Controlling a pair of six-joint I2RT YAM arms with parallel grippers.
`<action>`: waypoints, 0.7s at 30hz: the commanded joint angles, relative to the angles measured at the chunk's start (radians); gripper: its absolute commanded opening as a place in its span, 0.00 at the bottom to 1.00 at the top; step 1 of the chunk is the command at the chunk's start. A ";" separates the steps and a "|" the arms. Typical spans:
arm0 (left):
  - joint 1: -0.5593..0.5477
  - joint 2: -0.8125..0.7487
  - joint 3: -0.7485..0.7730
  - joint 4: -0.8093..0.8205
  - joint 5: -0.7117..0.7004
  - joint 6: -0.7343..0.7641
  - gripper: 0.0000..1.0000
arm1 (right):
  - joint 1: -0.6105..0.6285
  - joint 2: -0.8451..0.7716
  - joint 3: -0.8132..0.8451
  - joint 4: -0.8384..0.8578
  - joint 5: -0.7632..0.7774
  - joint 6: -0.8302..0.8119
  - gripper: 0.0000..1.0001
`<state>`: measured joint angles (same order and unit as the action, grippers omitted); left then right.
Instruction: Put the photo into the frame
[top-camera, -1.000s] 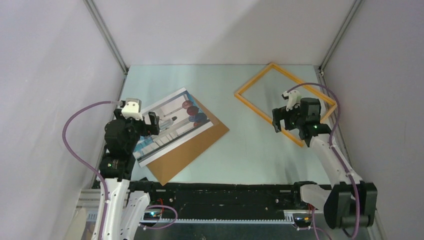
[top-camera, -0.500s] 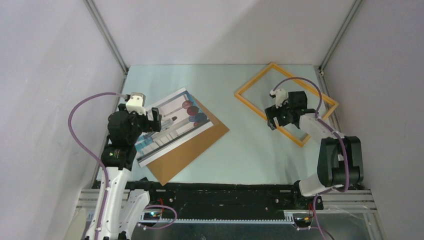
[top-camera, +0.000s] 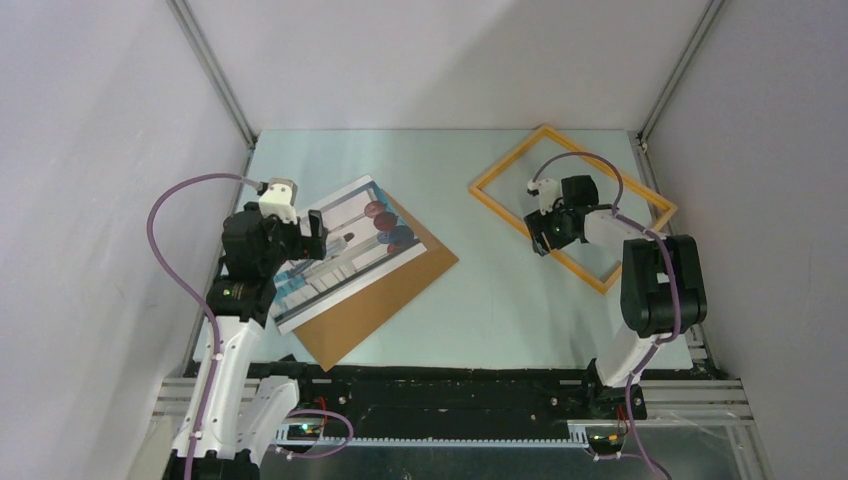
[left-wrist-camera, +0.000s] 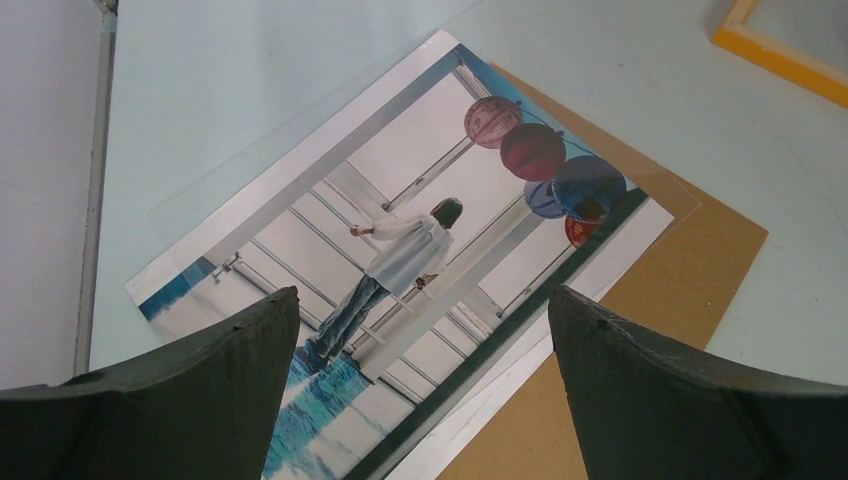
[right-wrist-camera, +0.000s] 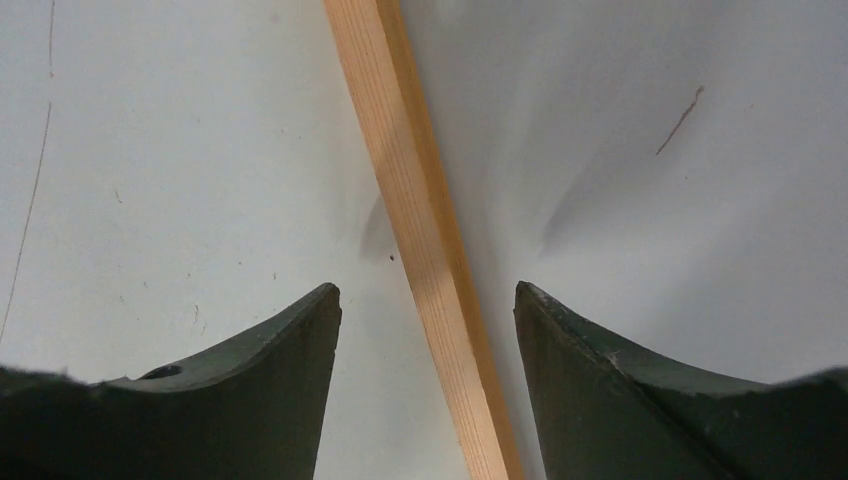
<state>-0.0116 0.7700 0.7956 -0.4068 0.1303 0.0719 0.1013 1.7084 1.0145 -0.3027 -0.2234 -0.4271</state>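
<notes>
The photo (top-camera: 350, 245) (left-wrist-camera: 400, 230) lies face up and askew at the left, on a brown backing board (top-camera: 385, 295). My left gripper (top-camera: 310, 235) (left-wrist-camera: 420, 295) hovers over the photo's near-left end, open, with nothing between its fingers. The orange-yellow frame (top-camera: 508, 157) lies flat at the back right. My right gripper (top-camera: 545, 235) (right-wrist-camera: 427, 290) is down at the frame's near-left side. Its jaws straddle that wooden bar (right-wrist-camera: 420, 230), and a gap shows on each side of it.
A clear sheet (left-wrist-camera: 250, 170) sticks out from under the photo's far edge. One corner of the frame (left-wrist-camera: 770, 45) shows at the top right of the left wrist view. White walls close in the table (top-camera: 470, 300) on three sides.
My right arm has reached farther out and to the left and come down over the frame's bar, and its jaws have narrowed. The left gripper has shifted slightly away from me over the photo.
</notes>
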 joint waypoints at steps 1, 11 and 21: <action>0.007 -0.023 0.042 0.017 0.016 0.023 0.98 | 0.026 0.040 0.065 -0.038 0.045 0.006 0.68; 0.007 -0.057 0.039 0.018 0.011 0.033 0.98 | 0.076 0.103 0.105 -0.120 0.141 0.084 0.42; 0.007 -0.089 0.035 0.018 0.002 0.031 0.98 | 0.213 0.103 0.180 -0.231 0.135 0.295 0.04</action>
<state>-0.0116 0.6979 0.7956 -0.4068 0.1349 0.0872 0.2653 1.7939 1.1416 -0.4530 -0.0502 -0.2962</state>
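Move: The frame's near-left rail crosses right under the right gripper's half-closed fingers, about 1 cm ahead and 2 cm below. From that hand, the frame's near corner lies some 10 cm to the right and 9 cm back, its left corner about 13 cm left and 14 cm ahead, and the backing board's middle some 33 cm left and 7 cm back. From the left gripper the rail is roughly 41 cm right, 8 cm ahead and 22 cm down. Lower the right gripper about 1.5 cm over the near-left rail while closing the fingers until both pads pinch the rail from its sides. Then pull left about 3 cm towards the backing board, rising slightly, the wrist tilting just under 10 degrees overall. Meanwhile lift the open, empty left gripper some 2 cm above the photo. ##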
